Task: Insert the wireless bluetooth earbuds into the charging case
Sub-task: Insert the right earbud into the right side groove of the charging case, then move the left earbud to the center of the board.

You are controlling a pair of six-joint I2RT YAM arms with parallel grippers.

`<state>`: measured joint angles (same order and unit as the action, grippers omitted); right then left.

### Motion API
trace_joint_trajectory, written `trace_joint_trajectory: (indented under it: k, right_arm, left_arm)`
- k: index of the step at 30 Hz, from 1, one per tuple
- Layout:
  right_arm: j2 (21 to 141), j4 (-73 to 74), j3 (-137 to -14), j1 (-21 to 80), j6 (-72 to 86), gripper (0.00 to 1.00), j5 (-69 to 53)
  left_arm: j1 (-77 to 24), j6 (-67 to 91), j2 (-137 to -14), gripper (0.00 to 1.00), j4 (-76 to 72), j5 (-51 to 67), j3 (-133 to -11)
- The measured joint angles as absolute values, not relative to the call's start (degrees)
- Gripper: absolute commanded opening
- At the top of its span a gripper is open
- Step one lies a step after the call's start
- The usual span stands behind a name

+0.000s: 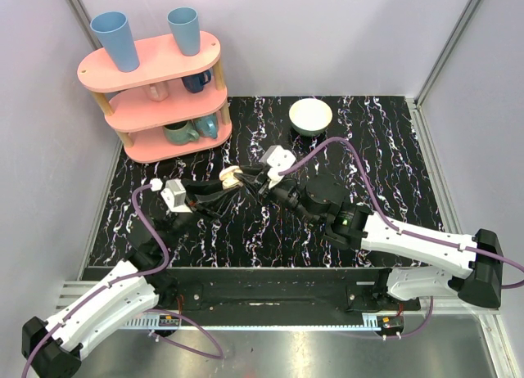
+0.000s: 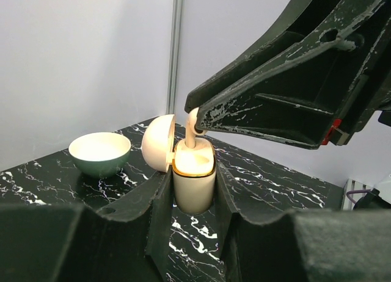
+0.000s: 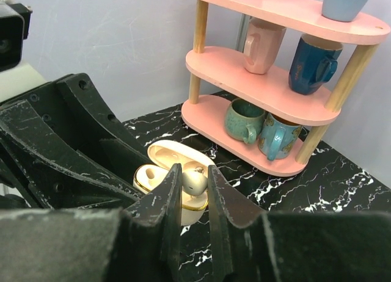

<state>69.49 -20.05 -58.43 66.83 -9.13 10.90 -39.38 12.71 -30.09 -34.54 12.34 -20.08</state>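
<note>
The cream charging case (image 2: 194, 183) stands upright between the fingers of my left gripper (image 2: 193, 187), which is shut on its body. Its lid (image 2: 157, 143) hangs open to the left. My right gripper (image 3: 194, 183) is shut on one whitish earbud (image 3: 197, 180), held right at the case's open top (image 3: 153, 177), on its right side. The left socket of the case shows as a hollow. In the left wrist view the earbud (image 2: 192, 134) sticks up out of the case mouth under the right gripper's fingertips (image 2: 204, 114). From above, both grippers meet at the case (image 1: 232, 178).
A white bowl (image 1: 310, 115) sits at the back of the black marbled table (image 1: 377, 173). A pink three-tier shelf (image 1: 160, 92) with mugs and two blue cups stands at the back left, close behind the case in the right wrist view.
</note>
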Motion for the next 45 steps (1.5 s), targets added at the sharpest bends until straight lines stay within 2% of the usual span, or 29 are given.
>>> trace_joint_trajectory:
  k: [6, 10, 13, 14, 16, 18, 20, 22, 36, 39, 43, 45]
  right_arm:
    - [69.69, -16.78, -59.22, 66.89, -10.66, 0.01, 9.8]
    - [71.02, -15.68, -60.66, 66.96, -10.94, 0.06, 9.91]
    - [71.68, -15.18, -61.52, 66.96, -10.94, 0.15, 10.0]
    - [71.79, -15.11, -61.69, 66.96, -10.92, 0.24, 10.04]
    - [71.88, -15.11, -61.73, 66.96, -10.81, 0.3, 10.33]
    - [71.88, -15.09, -61.73, 66.98, -10.61, 0.46, 10.44]
    - [71.88, -15.14, -61.71, 67.09, -10.2, 0.48, 10.46]
    - [71.79, -15.22, -61.69, 67.18, -9.96, 0.59, 10.5]
    - [65.06, -20.99, -59.29, 67.4, -6.98, 0.72, 13.13]
    - [62.89, -22.87, -58.41, 67.53, -5.89, 0.75, 17.19]
    - [62.19, -23.66, -58.33, 66.78, -3.03, 0.79, 28.51]
    - [62.17, -21.04, -58.26, 63.4, 1.96, 0.8, 31.57]
  left_arm:
    - [-39.48, 12.73, -30.09, 0.0, -34.26, 12.19, -20.08]
    - [-39.42, 12.67, -30.09, 0.0, -34.11, 11.81, -20.08]
    - [-39.4, 12.43, -30.09, 0.0, -34.11, 11.51, -20.08]
    - [-39.31, 12.36, -30.09, 0.0, -34.11, 11.46, -20.08]
    - [-39.31, 12.27, -30.09, 0.0, -34.0, 11.42, -20.08]
    - [-39.31, 12.12, -30.09, 0.0, -33.93, 11.33, -20.08]
    - [-39.33, 11.86, -29.95, 0.0, -33.87, 11.29, -20.08]
    - [-39.33, 11.66, -29.63, 0.0, -33.43, 11.07, -20.08]
    - [-39.33, 9.87, -29.17, 0.0, -32.21, 10.17, -20.08]
    - [-39.33, 9.17, -28.67, 0.0, -31.22, 10.0, -20.08]
    - [-39.33, 7.77, -26.57, 0.0, -28.4, 9.43, -20.16]
    - [-39.33, 6.52, -25.19, 0.0, -26.02, 8.8, -20.73]
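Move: The right hand still holds the earbud over the right groove of the open charging case, which lies about 2 cm below and 1 cm left of it. The left hand keeps the case between its fingertips, the groove some 1 cm ahead, 1 cm right and 1 cm above. From the right hand, the bowl stands roughly 23 cm ahead and 20 cm right, the black block about 8 cm right and 2 cm back, both some 20 cm lower. Right hand pushes the earbud 1 cm down into its groove, opens, withdraws about 10 cm right and up. ##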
